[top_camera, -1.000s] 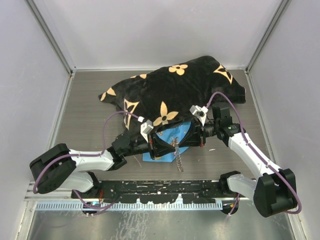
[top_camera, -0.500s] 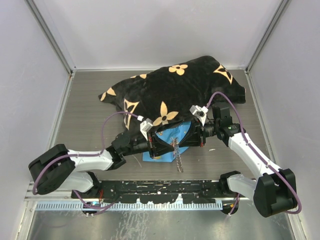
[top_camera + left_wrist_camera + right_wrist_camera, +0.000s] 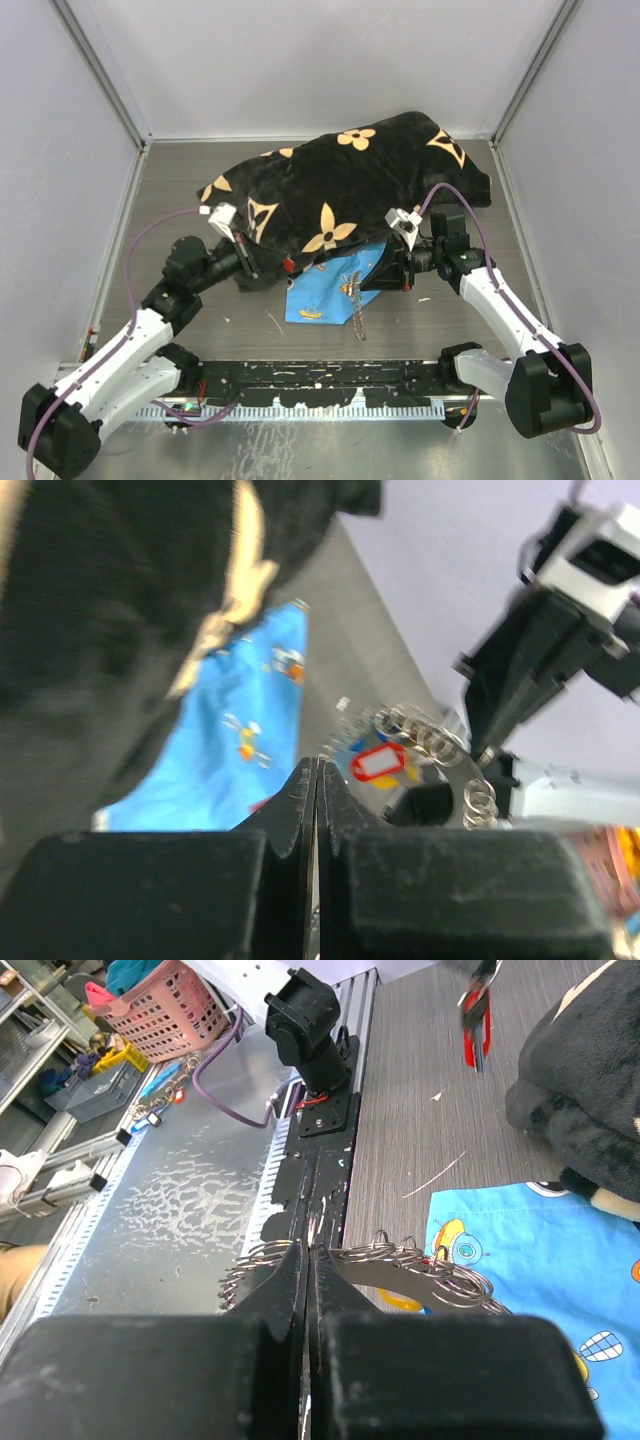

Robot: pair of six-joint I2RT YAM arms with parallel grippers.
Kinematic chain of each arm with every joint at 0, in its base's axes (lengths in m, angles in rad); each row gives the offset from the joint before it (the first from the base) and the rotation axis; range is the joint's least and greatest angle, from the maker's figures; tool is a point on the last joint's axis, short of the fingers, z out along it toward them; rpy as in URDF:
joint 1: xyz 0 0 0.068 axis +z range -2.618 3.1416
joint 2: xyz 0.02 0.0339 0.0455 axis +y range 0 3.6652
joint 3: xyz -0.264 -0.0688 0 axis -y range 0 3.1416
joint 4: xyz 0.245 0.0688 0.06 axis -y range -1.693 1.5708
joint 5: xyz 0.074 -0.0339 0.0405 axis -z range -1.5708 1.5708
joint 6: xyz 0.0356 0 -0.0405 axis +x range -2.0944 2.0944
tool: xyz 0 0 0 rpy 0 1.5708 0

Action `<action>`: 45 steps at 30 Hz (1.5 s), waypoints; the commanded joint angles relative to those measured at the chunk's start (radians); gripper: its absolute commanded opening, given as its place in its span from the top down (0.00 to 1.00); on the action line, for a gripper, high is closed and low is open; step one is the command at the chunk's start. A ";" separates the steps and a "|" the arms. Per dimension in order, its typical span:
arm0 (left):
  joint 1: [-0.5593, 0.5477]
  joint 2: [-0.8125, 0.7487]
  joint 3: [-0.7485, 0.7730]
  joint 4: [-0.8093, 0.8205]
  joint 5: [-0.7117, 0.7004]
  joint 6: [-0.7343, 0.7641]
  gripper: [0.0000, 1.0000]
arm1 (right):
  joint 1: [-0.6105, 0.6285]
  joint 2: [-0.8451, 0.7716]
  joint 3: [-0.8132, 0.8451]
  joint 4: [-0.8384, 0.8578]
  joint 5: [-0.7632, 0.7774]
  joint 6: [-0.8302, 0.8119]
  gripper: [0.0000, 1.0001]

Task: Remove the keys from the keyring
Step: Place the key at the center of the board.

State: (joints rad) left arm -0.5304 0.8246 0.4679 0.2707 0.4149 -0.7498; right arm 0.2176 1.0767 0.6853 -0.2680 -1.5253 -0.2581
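Observation:
My right gripper (image 3: pixel 368 283) is shut on the keyring (image 3: pixel 352 290), a silvery coiled loop held over the blue cloth with a strand hanging toward the near edge. In the right wrist view the keyring (image 3: pixel 440 1270) spreads to both sides of the closed right gripper (image 3: pixel 306 1250), with a yellow key head (image 3: pixel 400 1302) under it. My left gripper (image 3: pixel 275 267) is off to the left, shut, with a red key (image 3: pixel 288 266) at its tip. The red key (image 3: pixel 474 1020) seems to be held there. From the left gripper (image 3: pixel 316 765), a red-rimmed key (image 3: pixel 380 763) shows on the ring (image 3: pixel 425 732).
A black blanket (image 3: pixel 350 180) with tan flower marks covers the back of the table and overlaps the blue cloth (image 3: pixel 318 300). White walls enclose three sides. The arm bases and a black rail (image 3: pixel 320 375) run along the near edge. A pink basket (image 3: pixel 160 1015) stands off the table.
My left arm has pulled away from the keyring to the left, carrying the red key. The right gripper has stayed over the blue cloth, still holding the ring.

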 commanded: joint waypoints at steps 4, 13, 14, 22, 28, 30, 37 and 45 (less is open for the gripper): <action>0.292 -0.079 0.153 -0.420 0.066 0.074 1.00 | -0.008 -0.036 -0.001 0.050 -0.074 0.010 0.99; 0.659 0.048 0.150 -0.351 0.182 -0.096 1.00 | -0.013 -0.054 -0.012 0.059 -0.072 0.011 0.99; 0.678 0.060 0.153 -0.375 0.145 -0.105 1.00 | -0.013 -0.056 -0.015 0.061 -0.072 0.011 0.99; 0.728 0.135 0.171 -0.525 -0.216 -0.182 1.00 | -0.012 -0.065 -0.021 0.065 -0.071 0.011 0.99; 0.747 0.184 0.171 -0.582 -0.367 -0.224 0.98 | -0.013 -0.072 -0.022 0.067 -0.068 0.010 0.99; 0.756 0.201 0.171 -0.595 -0.392 -0.236 0.95 | -0.013 -0.076 -0.024 0.067 -0.068 0.011 0.99; 0.776 0.249 0.184 -0.644 -0.388 -0.251 0.69 | -0.012 -0.082 -0.025 0.070 -0.067 0.012 0.99; 0.775 0.074 0.141 -0.625 -0.166 -0.163 0.51 | -0.018 -0.087 -0.030 0.072 -0.062 0.013 0.99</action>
State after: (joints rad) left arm 0.2382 1.0145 0.6052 -0.4007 0.0959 -0.9730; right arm 0.2070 1.0168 0.6521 -0.2386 -1.5318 -0.2554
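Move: The left hand, shut on the red-tagged key, is bound for a bare patch of board about 24 cm to its left, 5 cm ahead and some 21 cm below. The black blanket's near corner lies about 14 cm left and 2 cm ahead, the blue cloth 7 cm right and 7 cm ahead, both some 20 cm down; the keyring hangs 12 cm right, level ahead. From the right hand, that patch lies about 26 cm ahead, 24 cm left and 21 cm down. The left hand carries the red-tagged key away from the keyring, about 26 cm to the left over the blanket's near corner, swinging some 9 cm forward and easing back a little as it sinks about 14 cm in the later part. On the way the wrist turns counter-clockwise by about 65 degrees and tips the fingers down, which then open roughly halfway and let go of the key over the bare board, while the right hand stays put, still pinching the keyring. ##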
